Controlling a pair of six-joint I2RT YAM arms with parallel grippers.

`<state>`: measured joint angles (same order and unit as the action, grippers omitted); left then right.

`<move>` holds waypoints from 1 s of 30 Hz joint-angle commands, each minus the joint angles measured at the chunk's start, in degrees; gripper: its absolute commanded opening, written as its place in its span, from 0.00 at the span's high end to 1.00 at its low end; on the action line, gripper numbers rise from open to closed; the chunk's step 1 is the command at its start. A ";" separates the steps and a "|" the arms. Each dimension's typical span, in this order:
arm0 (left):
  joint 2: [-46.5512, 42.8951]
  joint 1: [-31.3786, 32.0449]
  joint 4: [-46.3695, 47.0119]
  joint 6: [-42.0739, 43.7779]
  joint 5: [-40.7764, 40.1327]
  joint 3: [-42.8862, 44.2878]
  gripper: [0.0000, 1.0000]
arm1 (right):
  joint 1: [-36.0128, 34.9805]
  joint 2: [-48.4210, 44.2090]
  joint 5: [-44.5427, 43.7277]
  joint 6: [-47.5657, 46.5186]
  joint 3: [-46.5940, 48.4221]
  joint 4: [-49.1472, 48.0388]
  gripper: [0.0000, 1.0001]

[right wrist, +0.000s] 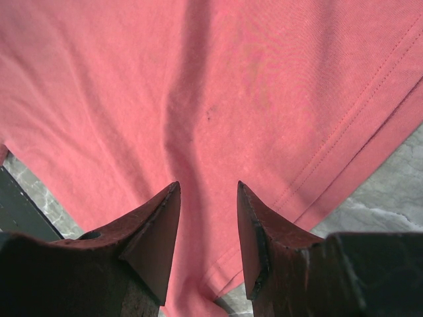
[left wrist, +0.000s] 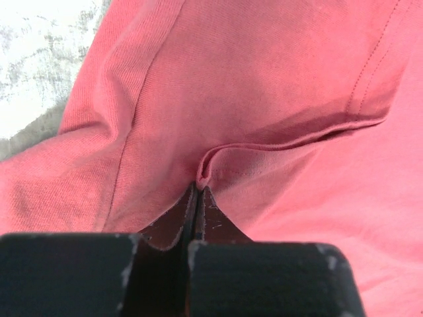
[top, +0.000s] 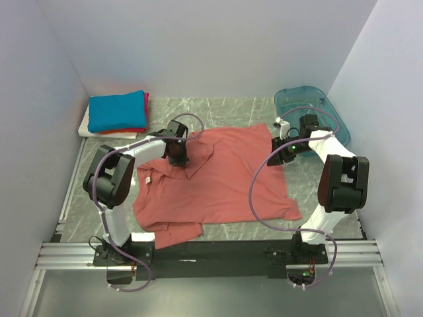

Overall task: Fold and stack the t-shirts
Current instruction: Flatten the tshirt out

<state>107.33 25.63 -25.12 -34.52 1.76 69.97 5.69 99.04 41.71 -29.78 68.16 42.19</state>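
A large salmon-pink t-shirt (top: 218, 185) lies spread and rumpled across the middle of the table. My left gripper (top: 177, 157) is down on its upper left part, near the collar. In the left wrist view that gripper (left wrist: 199, 188) is shut on a small pinched fold of the pink cloth (left wrist: 264, 79). My right gripper (top: 277, 155) hovers at the shirt's right edge. In its wrist view the right gripper (right wrist: 208, 188) is open, with the hemmed edge of the pink cloth (right wrist: 231, 79) lying under the gap. A folded blue t-shirt (top: 117, 109) tops a stack with red (top: 125, 131) and white (top: 84, 125) ones at the back left.
A translucent teal bin (top: 310, 105) stands at the back right, just behind the right arm. Grey marbled tabletop (right wrist: 390, 191) shows past the shirt's hem. White walls close in the table on three sides.
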 commanded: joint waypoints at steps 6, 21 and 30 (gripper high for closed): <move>-4.76 -0.05 -1.15 0.68 0.61 2.71 1.00 | 0.46 -1.22 0.91 -1.51 0.31 1.05 0.53; -14.68 -6.19 -5.29 6.22 -1.58 5.70 1.00 | 0.37 2.46 -15.15 0.42 5.40 -4.66 0.53; -16.71 -10.68 -4.50 8.68 -0.35 6.84 1.00 | -3.22 8.70 -21.67 2.97 11.38 -6.16 0.50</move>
<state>93.14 15.38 -29.93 -27.81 1.41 74.08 4.89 106.56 23.68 -28.47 77.17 37.71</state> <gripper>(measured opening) 0.013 0.495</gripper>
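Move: The left fingers are already shut on the folded-over flap at the shirt's far-left part; the bare table it is taken towards lies about 9 cm ahead and 9 cm left. The shirt's neck label is some 11 cm left and 5 cm back, the stack of folded shirts roughly 20 cm ahead and 22 cm left. The shirt's right hem lies level with the right hand, about 4 cm to its right and 6 cm below; the basket is some 14 cm ahead and 13 cm right. Keeping its pinch on the edge of the folded-over flap, the left hand first lifts almost straight up, then swings left and somewhat forward as it goes on rising, ending about 11 cm higher and 7 cm to the left, with the fingers tilting outward by some 15 degrees. The right hand waits, then shifts forward and right over the shirt's right hem towards the basket, sinking slightly, its fingers staying open and turning to point more steeply down. ##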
